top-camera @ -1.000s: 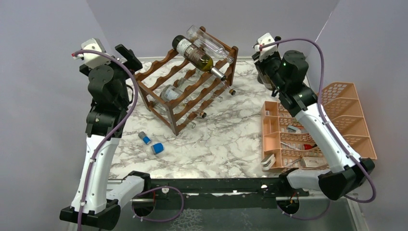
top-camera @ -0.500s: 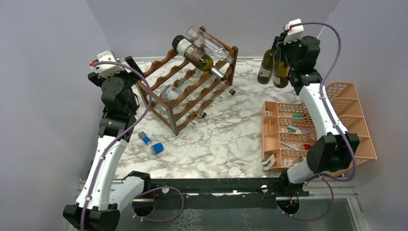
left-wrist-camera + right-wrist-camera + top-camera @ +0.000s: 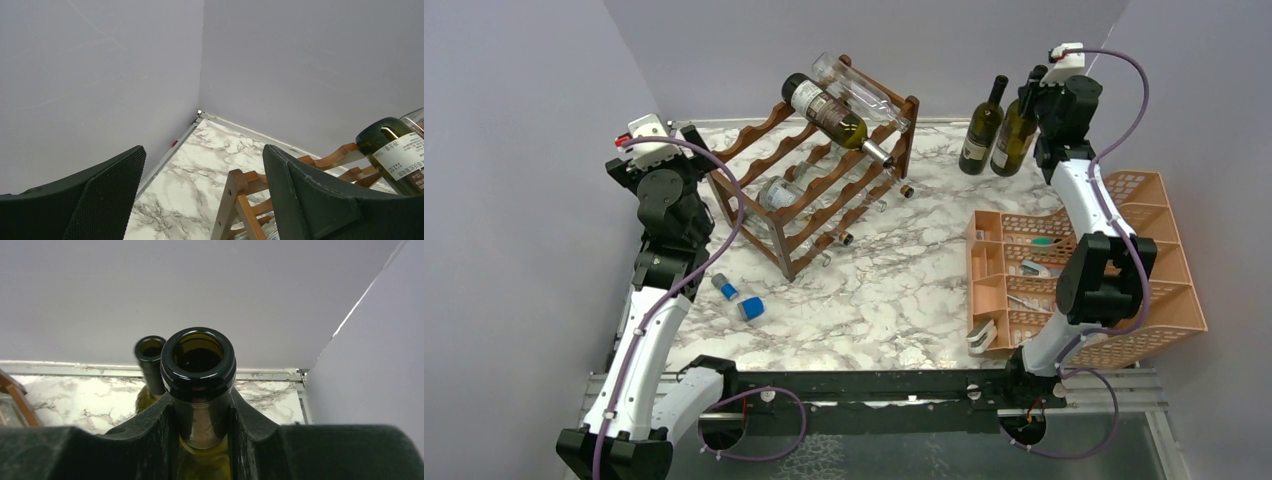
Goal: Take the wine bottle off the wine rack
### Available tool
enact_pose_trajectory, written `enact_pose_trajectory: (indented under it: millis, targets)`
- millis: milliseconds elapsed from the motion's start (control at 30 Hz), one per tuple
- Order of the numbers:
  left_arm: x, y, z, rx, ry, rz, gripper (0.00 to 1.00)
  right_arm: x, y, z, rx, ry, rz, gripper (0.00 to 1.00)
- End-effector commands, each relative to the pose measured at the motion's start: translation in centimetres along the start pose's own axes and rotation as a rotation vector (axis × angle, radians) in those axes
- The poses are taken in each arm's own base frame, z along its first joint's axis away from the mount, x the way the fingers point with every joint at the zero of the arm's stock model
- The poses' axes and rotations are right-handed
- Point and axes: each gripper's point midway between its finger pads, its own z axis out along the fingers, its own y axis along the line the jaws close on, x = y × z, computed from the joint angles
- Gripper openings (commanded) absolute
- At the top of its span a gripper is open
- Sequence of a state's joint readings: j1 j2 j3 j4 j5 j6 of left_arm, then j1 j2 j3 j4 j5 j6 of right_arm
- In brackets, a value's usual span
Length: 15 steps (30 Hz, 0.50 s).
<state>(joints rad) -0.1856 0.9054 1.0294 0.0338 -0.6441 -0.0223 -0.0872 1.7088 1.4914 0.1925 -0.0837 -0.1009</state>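
The dark brown wine rack (image 3: pixel 796 222) stands at an angle at the back left of the marble table. A dark labelled wine bottle (image 3: pixel 829 112) and a clear bottle (image 3: pixel 864 93) lie on its top tier, and another clear bottle (image 3: pixel 777 191) lies below. My left gripper (image 3: pixel 692 135) is open beside the rack's left end; the left wrist view shows a corner post (image 3: pixel 234 197) between its fingers (image 3: pixel 107 197). My right gripper (image 3: pixel 1034 98) is shut on the neck of a green wine bottle (image 3: pixel 199 371), held nearly upright at the back right beside a standing bottle (image 3: pixel 982 125).
An orange plastic tray organiser (image 3: pixel 1124 215) with small items sits at the right, under the right arm. Two small blue objects (image 3: pixel 750 308) lie in front of the rack. Grey walls close in the back and both sides.
My right arm has swung back and to the right with the green bottle, away from the standing bottle. My left arm has dropped.
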Motion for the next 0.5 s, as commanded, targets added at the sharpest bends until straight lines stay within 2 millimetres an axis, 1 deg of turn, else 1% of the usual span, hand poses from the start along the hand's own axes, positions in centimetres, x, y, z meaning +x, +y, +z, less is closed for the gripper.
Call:
enact_pose_trajectory:
  millis: [0,67,167,300,367,467]
  targets:
    - [-1.2,0.2,-0.2,-0.008,-0.034,-0.022,0.92,-5.3,-2.6,0.9,0.048,-0.201,0.033,0.01]
    - [-0.9,-0.1,-0.2,0.003,-0.027,-0.019,0.91,-4.0,-2.9,2.0,0.055,-0.179,0.022,0.01]
    - [-0.4,-0.7,-0.1,0.017,-0.015,-0.019,0.90,-2.8,-3.6,3.2,0.085,-0.159,0.018,0.02]
    - [-0.4,-1.2,-0.1,0.036,-0.011,-0.023,0.89,-2.2,-3.3,4.0,0.072,-0.187,0.015,0.01]
    - [-0.5,-1.0,-0.2,0.028,-0.010,-0.022,0.89,-1.4,-3.4,4.6,0.074,-0.180,0.016,0.01]
    - [-0.5,-0.9,-0.3,0.023,-0.011,-0.024,0.89,-0.2,-3.2,5.0,0.070,-0.151,0.041,0.01]
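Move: The wine bottle already hangs upright by its neck in the right fingers. The free table spot it is taken to lies about 5 cm ahead, 3 cm right and 33 cm below that hand. The standing bottle is some 5 cm ahead, 5 cm left and 17 cm lower; the basket's middle is roughly 25 cm back, 20 cm right and 30 cm down. From the left hand the spot is about 25 cm ahead, 78 cm right, 40 cm below. The wine bottle, still pinched by the neck and kept almost upright, is lowered about 6 cm by the right hand while being carried some 4 cm forward and 3 cm right, down to the table alongside the standing bottle. The sideways shift dies out first, and the descent slows at the end; the fingers keep their hold. ##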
